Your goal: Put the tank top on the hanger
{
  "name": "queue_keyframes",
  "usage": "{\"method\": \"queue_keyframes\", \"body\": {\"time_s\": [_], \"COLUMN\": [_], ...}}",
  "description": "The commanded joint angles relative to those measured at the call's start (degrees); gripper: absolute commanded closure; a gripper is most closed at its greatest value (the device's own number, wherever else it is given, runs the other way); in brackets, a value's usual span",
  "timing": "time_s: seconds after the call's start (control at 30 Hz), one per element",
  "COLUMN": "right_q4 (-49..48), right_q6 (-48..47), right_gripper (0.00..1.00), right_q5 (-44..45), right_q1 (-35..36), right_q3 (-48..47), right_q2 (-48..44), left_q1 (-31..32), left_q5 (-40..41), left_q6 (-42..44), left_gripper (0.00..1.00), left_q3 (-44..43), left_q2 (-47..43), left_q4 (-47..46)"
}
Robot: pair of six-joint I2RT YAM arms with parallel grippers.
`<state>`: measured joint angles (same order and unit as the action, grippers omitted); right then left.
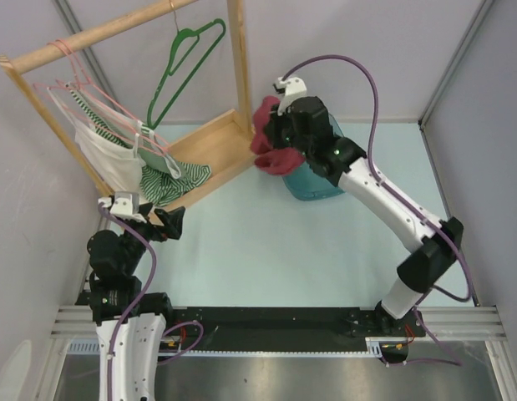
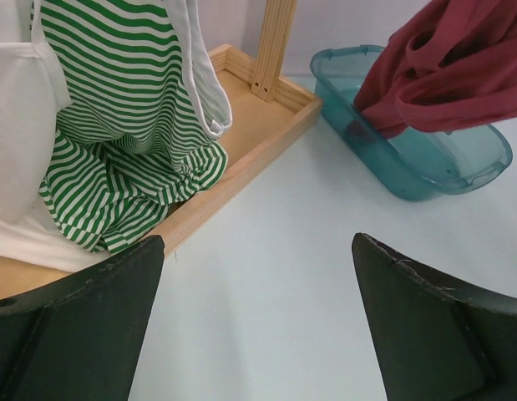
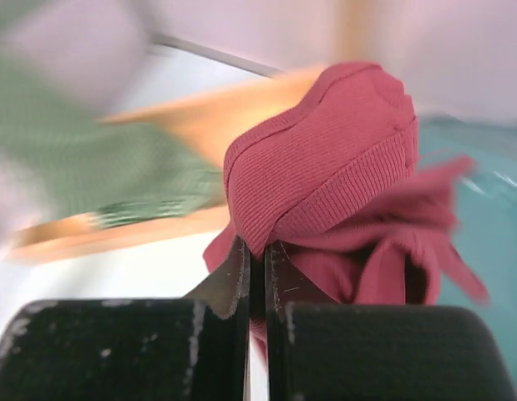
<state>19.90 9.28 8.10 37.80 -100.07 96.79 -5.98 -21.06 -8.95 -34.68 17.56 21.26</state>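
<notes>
The dark red tank top (image 1: 271, 142) hangs bunched from my right gripper (image 1: 279, 125), which is shut on it and holds it above the left end of the teal tub (image 1: 318, 180). In the right wrist view the jaws are pinched on a fold of the tank top (image 3: 325, 167). It also shows in the left wrist view (image 2: 446, 67), over the tub (image 2: 425, 163). The dark green hanger (image 1: 181, 71) hangs by its hook from the wooden rail (image 1: 99, 33), apart from the top. My left gripper (image 1: 162, 224) is open and empty, high over the table (image 2: 258, 251).
A wooden rack with an upright post (image 1: 238, 63) and a base tray (image 1: 212, 154) stands at back left. Pale pink hangers (image 1: 83, 88) carry a white garment (image 1: 108, 154) and a green-and-white striped garment (image 2: 133, 150). Walls close in on both sides.
</notes>
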Motion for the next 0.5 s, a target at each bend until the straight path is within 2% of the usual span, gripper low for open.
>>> {"method": "queue_keyframes", "body": {"time_s": [0.0,0.1,0.33,0.4,0.43,0.47], "right_q4": [-3.37,-5.57,-2.94,-3.81,-4.86,-5.65], "right_q6": [-2.77,-2.95,1.08,4.77,6.09,8.89], "right_gripper": [1.0,1.0,1.0,0.89,0.68,0.54], "right_q5": [-2.99,-4.32,-0.55,0.51,0.69,1.39], "right_q1": [8.31,12.02,12.47,12.38,12.3,12.3], "right_q3": [0.92,3.12,11.72,17.16,24.15,27.27], "right_q2": [-6.61,-10.39,-14.52,-15.49,-16.02,-16.11], "left_q1": [0.97,1.5,2.29,2.46,2.46,2.55], "left_q5": [1.81,2.07,2.51,2.6,2.69,2.78], "left_q6": [0.78,0.86,0.86,0.86,0.95,0.95], "left_gripper": [0.01,0.01,0.01,0.01,0.01,0.01], "left_q3": [-0.04,-0.04,-0.04,-0.04,-0.04,-0.13], "left_q2": [-1.12,-1.74,-2.8,-2.88,-2.8,-2.71], "left_q4": [-0.95,-0.86,-0.78,-0.78,-0.69,-0.78]}}
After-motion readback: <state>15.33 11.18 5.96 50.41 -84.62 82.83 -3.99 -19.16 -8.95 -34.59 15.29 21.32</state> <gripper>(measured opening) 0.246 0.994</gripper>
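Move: The right hand holds the bunched tank top high over the rack's near-right end. The open table it is taken to, between the arms, lies about 14 cm back, 7 cm left and 33 cm below. The basket is roughly 6 cm ahead and 11 cm right, well below; the striped garment is some 20 cm left, nearly level fore and aft, and 28 cm lower. From the left hand, that open patch lies about 6 cm ahead, 16 cm right and 25 cm down. Back and somewhat left, the right hand quickly whips the tank top away from the basket, about 12 cm towards the robot over open table, arching up some 7 cm and sinking again to roughly its starting height. It turns around 15 degrees counter-clockwise. Having kept their grip until then, the fingers start to open right at the end, with the cloth still between them. ##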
